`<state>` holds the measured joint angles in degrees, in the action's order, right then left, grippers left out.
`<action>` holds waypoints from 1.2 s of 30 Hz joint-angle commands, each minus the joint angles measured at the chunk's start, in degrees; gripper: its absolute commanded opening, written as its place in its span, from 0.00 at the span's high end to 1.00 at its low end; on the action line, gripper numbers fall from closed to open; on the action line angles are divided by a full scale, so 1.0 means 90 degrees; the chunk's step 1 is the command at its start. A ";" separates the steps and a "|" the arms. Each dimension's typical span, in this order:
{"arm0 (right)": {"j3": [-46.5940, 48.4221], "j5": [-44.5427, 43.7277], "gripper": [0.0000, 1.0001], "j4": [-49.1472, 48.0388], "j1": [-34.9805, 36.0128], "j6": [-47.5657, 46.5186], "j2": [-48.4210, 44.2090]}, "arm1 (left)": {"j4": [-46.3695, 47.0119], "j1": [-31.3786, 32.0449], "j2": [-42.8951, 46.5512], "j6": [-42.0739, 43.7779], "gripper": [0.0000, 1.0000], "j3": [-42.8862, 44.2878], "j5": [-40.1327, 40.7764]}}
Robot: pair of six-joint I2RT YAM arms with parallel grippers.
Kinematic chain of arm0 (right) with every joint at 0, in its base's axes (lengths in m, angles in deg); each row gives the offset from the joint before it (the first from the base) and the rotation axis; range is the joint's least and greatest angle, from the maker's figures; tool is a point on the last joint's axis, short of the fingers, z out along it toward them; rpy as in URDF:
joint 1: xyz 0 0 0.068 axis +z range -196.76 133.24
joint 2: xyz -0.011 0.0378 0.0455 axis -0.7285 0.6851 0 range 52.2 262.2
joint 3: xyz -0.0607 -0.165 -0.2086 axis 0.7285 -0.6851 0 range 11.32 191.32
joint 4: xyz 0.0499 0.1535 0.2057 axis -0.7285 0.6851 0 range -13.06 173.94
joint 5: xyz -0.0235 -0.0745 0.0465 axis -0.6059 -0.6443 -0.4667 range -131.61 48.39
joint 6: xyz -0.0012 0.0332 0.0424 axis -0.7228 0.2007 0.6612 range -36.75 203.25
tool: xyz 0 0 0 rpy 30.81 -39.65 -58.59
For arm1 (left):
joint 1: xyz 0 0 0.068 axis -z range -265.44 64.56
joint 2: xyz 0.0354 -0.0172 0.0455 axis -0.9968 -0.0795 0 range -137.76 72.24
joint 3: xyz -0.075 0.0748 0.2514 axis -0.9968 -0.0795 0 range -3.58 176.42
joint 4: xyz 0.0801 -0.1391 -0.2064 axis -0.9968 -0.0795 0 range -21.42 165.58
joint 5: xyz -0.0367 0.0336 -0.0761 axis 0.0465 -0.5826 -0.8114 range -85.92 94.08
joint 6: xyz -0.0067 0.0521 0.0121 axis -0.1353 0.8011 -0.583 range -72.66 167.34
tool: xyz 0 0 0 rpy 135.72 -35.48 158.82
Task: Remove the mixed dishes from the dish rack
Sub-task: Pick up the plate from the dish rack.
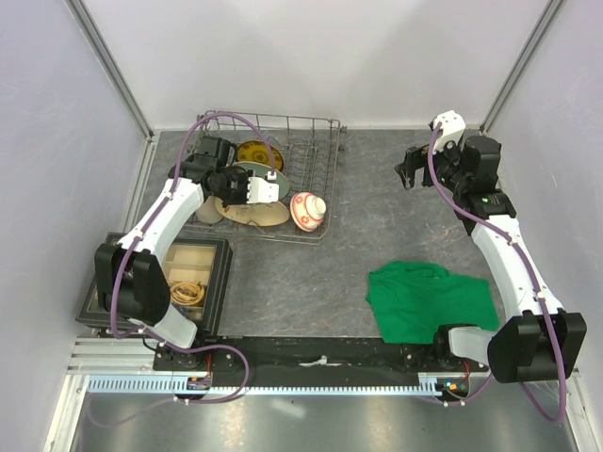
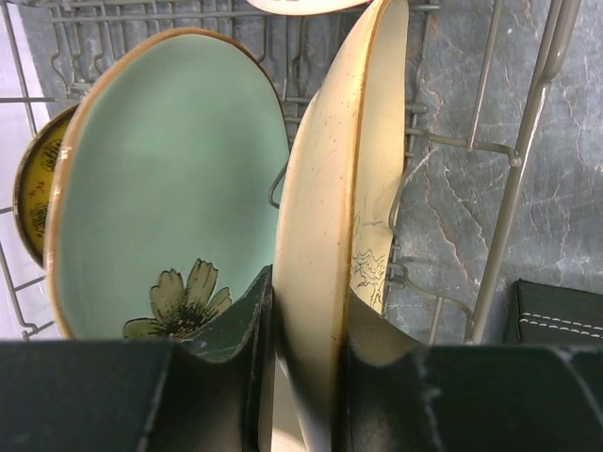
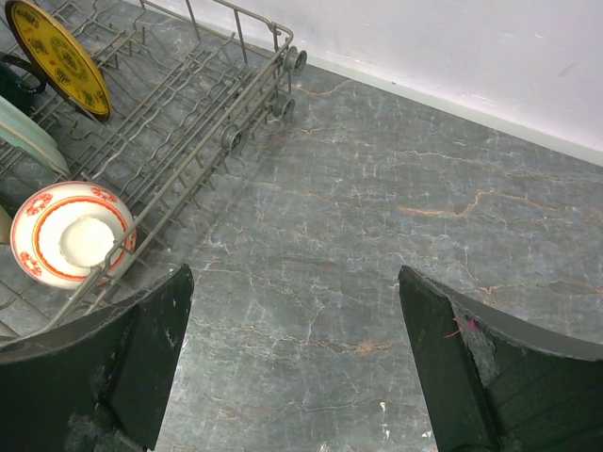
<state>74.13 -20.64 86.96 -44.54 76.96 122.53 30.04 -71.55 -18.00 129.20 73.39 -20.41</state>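
The dish rack (image 1: 316, 165) stands at the back left. Upright in its tines are a yellow-patterned plate (image 1: 256, 153), a pale mint-green plate (image 2: 170, 179) with a flower print and a cream plate (image 2: 330, 217). My left gripper (image 2: 306, 348) is shut on the cream plate's rim, one finger on each face. A small red-and-white bowl (image 1: 308, 211) lies at the rack's front right corner. The dark green mug (image 3: 13, 80) shows only as a sliver at the frame edge. My right gripper (image 3: 292, 282) hangs open over bare table right of the rack, holding nothing.
A green cloth (image 1: 429, 299) lies on the table at the front right. A black-framed compartment tray (image 1: 219, 282) sits at the front left, just in front of the rack. Grey walls close in the table on three sides.
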 commanded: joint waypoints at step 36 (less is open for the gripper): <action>0.0150 0.1730 0.05 -0.0166 0.0436 0.0181 -0.0352 | 0.0099 0.0078 0.1677 -0.3049 0.98 0.1096 -0.1682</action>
<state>74.13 -12.71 87.35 -43.23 77.60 122.38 24.92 -71.05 -5.91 112.83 77.34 -27.97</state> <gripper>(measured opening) 0.964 0.278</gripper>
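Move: The left hand already grips the beige plate by its left edge; the plate's middle is some 5 cm to the right, 3 cm back and 3 cm below. From this hand, the green plate stands about 4 cm ahead and 6 cm right, the bowl 17 cm right and 3 cm back, the white cup 6 cm left and 3 cm back, all lower. From the right hand, the beige plate is roughly 34 cm left, 9 cm back and 14 cm below. Keeping its pinch on the beige plate, the left hand lifts about 9 cm and back 5; the right edges left. ##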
